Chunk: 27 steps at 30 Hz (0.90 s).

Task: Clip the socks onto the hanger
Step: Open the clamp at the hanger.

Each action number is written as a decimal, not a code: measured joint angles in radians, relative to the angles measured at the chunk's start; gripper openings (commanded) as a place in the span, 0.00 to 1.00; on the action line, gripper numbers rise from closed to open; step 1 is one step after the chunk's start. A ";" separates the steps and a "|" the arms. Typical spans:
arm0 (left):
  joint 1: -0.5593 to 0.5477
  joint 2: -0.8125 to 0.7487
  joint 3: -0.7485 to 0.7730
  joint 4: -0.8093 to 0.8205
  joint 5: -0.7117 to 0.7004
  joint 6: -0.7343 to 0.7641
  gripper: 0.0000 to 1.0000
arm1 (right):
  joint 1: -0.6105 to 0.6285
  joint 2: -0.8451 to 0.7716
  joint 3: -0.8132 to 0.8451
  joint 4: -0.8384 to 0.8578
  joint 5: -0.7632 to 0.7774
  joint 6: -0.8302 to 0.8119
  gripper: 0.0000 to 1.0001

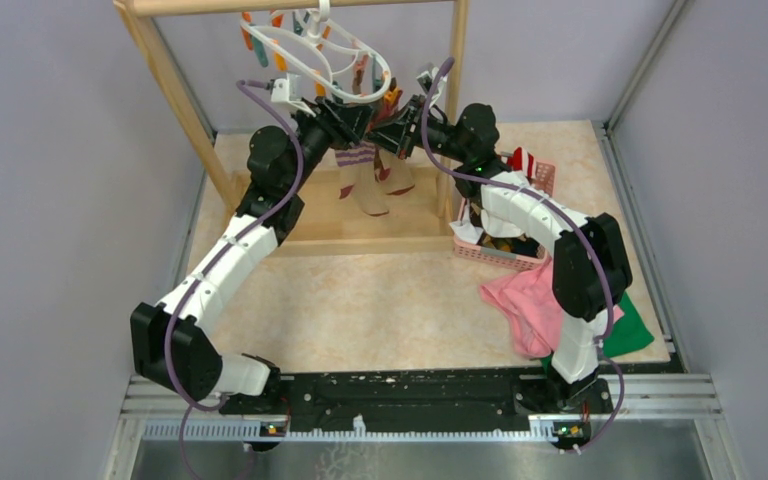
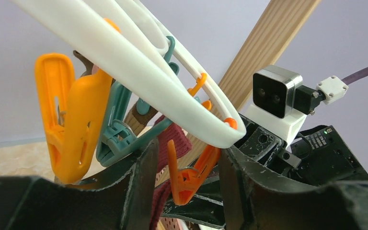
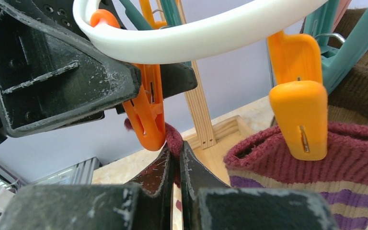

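The white hanger (image 1: pixel 320 55) hangs from the wooden rack, its ring (image 2: pixel 124 62) over both grippers. My left gripper (image 2: pixel 188 153) stands open around a small orange clip (image 2: pixel 187 182). The clip's right handle is against the right finger and a gap shows on the left. My right gripper (image 3: pixel 177 146) is shut on the maroon cuff of a sock (image 3: pixel 174 136), held up right beside that clip (image 3: pixel 148 115). Another sock (image 3: pixel 345 163) with a maroon striped cuff hangs from a bigger orange clip (image 3: pixel 299 115). The clipped socks (image 1: pixel 370 180) dangle below the hanger.
The wooden rack (image 1: pixel 175 90) frames the hanger, its base board on the table behind. A pink basket (image 1: pixel 505 250) with more items sits at the right. A pink cloth (image 1: pixel 530 300) and a green cloth (image 1: pixel 630 335) lie near the right arm. Teal clips (image 2: pixel 117 129) hang close.
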 measured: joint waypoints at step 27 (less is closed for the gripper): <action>-0.003 0.000 0.000 -0.002 -0.010 0.029 0.20 | -0.013 0.000 -0.037 -0.035 -0.014 -0.081 0.00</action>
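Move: The orange clip on the hanger's near corner hangs just ahead of my left hand, between its open fingertips, its middle about 2 cm below. The teal clip is some 3 cm ahead and 3 cm left of my left hand; the yellow clip holding the striped sock is about 5 cm ahead and 4 cm right, both near its height. From my right hand, shut on the new sock's cuff, the orange clip is about 4 cm up, 2 cm left and 1 cm back. I hold my left hand in place and close its fingers by roughly two fifths of their gap, until they stall on the orange clip's two handles and keep squeezing firmly. With that grip made, my right hand, still pinching the sock, eases about half a centimetre forward and to the right, then sinks some 2.5 cm, away from the clip. ##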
